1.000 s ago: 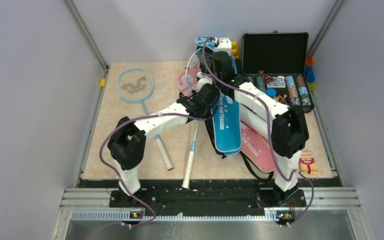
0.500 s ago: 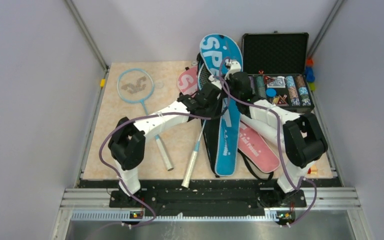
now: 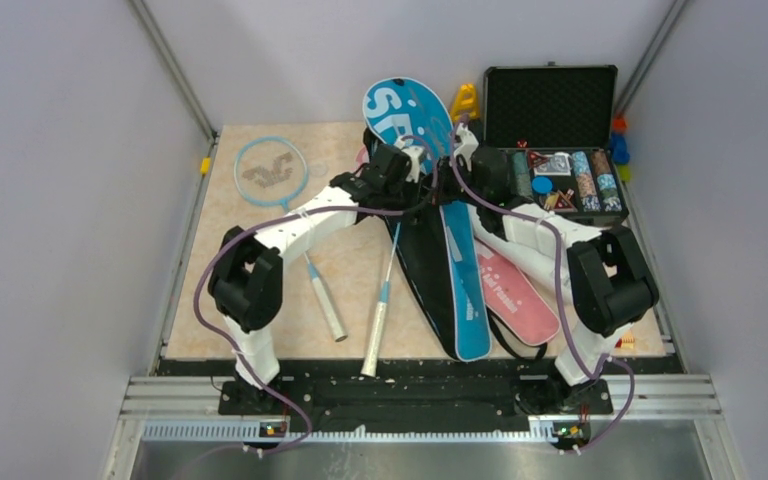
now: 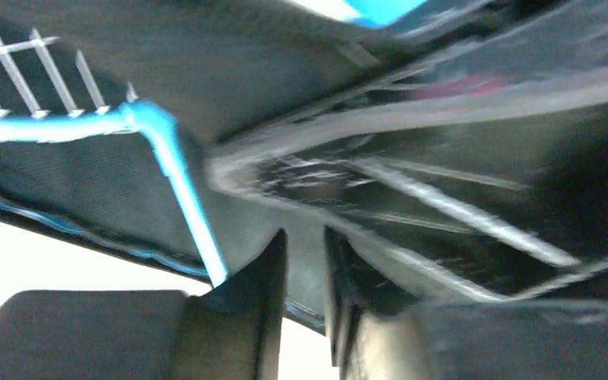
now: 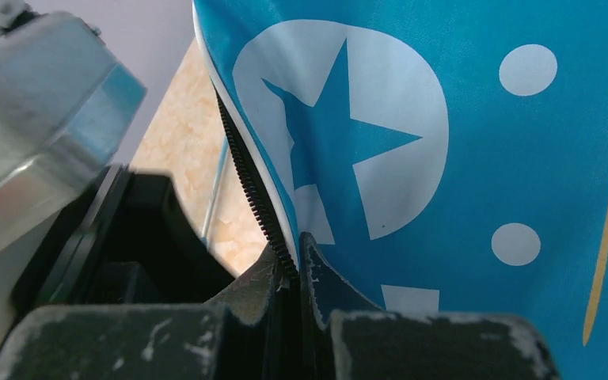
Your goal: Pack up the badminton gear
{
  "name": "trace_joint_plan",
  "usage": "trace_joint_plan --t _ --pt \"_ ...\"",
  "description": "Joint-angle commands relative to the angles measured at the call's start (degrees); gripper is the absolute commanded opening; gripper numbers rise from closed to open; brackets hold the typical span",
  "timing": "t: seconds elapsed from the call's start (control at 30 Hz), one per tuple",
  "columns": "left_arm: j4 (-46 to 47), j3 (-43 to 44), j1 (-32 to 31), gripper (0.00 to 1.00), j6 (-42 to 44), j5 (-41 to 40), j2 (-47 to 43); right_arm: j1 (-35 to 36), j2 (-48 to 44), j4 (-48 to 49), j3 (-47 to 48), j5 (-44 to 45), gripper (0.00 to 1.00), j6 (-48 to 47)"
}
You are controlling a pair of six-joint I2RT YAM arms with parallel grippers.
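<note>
The blue cover (image 3: pixel 465 290) lies open across the mat, its round top flap (image 3: pixel 408 105) held up. My right gripper (image 3: pixel 463 150) is shut on that flap's zipper edge (image 5: pixel 255 198). A light-blue racket (image 3: pixel 388 270) has its head inside the cover's black lining (image 4: pixel 229 71), with its frame (image 4: pixel 162 138) showing in the left wrist view. My left gripper (image 3: pixel 417 165) sits at the cover's mouth. A narrow gap shows between its fingers (image 4: pixel 273 261), with nothing clamped in it. A second racket (image 3: pixel 272 172) lies at the left. The pink cover (image 3: pixel 510 295) lies under the blue one.
An open black case (image 3: pixel 550 105) of poker chips stands at the back right, with a yellow toy (image 3: pixel 463 100) beside it. A small red-and-white box (image 3: pixel 624 341) lies near the right arm's base. Grey walls close in on both sides.
The raised blue flap has swung to the left with my right gripper shut on it. My left gripper has turned, and its jaws have parted slightly.
</note>
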Motion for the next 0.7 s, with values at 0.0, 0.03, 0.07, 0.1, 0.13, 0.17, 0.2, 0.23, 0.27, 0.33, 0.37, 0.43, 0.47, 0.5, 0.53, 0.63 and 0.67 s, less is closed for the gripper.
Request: trace_joint_plan --t 0.0,0.03,0.07,0.1,0.13,0.17,0.2,0.23,0.27,0.33,0.37,0.43,0.47,0.5,0.53,0.63,0.67 --pt "4.32 -8.85 0.3 0.36 -1.04 3.58 -8.48 1.84 -3.36 -0.59 1.08 0.83 0.0 -0.13" --pt "5.74 -12.84 -0.47 0.45 -0.89 2.64 -11.77 1.8 -3.13 -0.82 1.17 1.58 0.0 -0.04" --pt "7.1 -16.92 -1.11 0.52 -1.14 1.45 -15.27 1.79 -2.98 -0.87 1.29 1.73 0.0 0.18" --pt "8.14 -22.49 -1.39 0.57 -1.84 0.24 -18.72 1.79 -2.81 -1.01 1.44 1.83 0.0 0.34" --pt "8.95 -26.61 -1.42 0.64 -2.7 -0.62 -22.36 1.79 -2.59 -1.15 1.6 1.69 0.0 0.31" --pt "9.56 -30.42 -1.44 0.72 -3.61 -2.11 -25.69 1.82 -2.43 -1.47 1.82 1.44 0.0 0.26" --pt "9.71 -34.07 -1.5 0.77 -4.8 -3.5 -29.22 1.8 -2.19 -1.87 2.09 1.21 0.0 0.11" --pt "9.65 -37.14 -1.52 0.81 -5.61 -4.26 -32.59 1.79 -2.01 -2.34 2.36 0.75 0.0 -0.1" --pt "9.63 -40.45 -1.51 0.84 -6.28 -4.79 -35.44 1.79 -1.77 -2.77 2.57 0.38 0.0 -0.34" --pt "10.0 -46.27 -1.59 0.92 -7.66 -5.78 -40.76 1.84 -1.56 -2.93 2.48 -0.15 0.0 -0.63" --pt "10.94 -49.26 -1.52 0.94 -7.9 -5.25 -43.04 1.8 -1.6 -2.9 2.35 -0.36 0.0 -0.63" --pt "15.12 -54.83 -1.52 0.95 -9.29 -5.1 -46.1 1.79 -1.57 -2.81 2.11 -0.64 0.0 -0.72" --pt "18.34 -56.94 -1.52 0.95 -9.97 -3.87 -46.9 1.79 -1.57 -2.73 2.11 -0.89 0.0 -0.61" --pt "20.62 -58.22 -1.56 0.95 -10.52 -2.6 -47.2 1.79 -1.52 -2.53 2.16 -1.29 0.0 -0.37" --pt "22.55 -59.23 -1.53 0.95 -11.13 -0.3 -47.05 1.79 -1.36 -2.32 2.16 -1.68 0.0 -0.05" --pt "27.96 -59.98 -1.51 0.94 -12.27 2.86 -44.19 1.79 -1.07 -1.97 2.24 -2.72 0.0 0.9" --pt "28.41 -59.48 -1.56 0.93 -12.09 3.44 -42.73 1.79 -0.94 -1.93 2.26 -2.91 0.0 1.18"
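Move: The near racket's white grip is the left hand's target, about 20 cm back, 9 cm to its left and 12 cm below. The other racket's grip lies some 18 cm back and 22 cm to that hand's left, about 14 cm down. The blue bag's open black near half is about 12 cm back, 2 cm right and 12 cm below. From the right hand, the target grip lies some 23 cm back, 14 cm left and 16 cm down. The near racket's white grip is what the left hand makes for: from over the open blue bag it sweeps back some 17 cm and left about 12 cm. It sinks about 8 cm, mostly at the start and the end, its fingers spreading from nearly shut to wide, still pointing aslant down to the right. The right hand keeps its pinch on the bag cover's zipped edge, sagging barely a centimetre. ##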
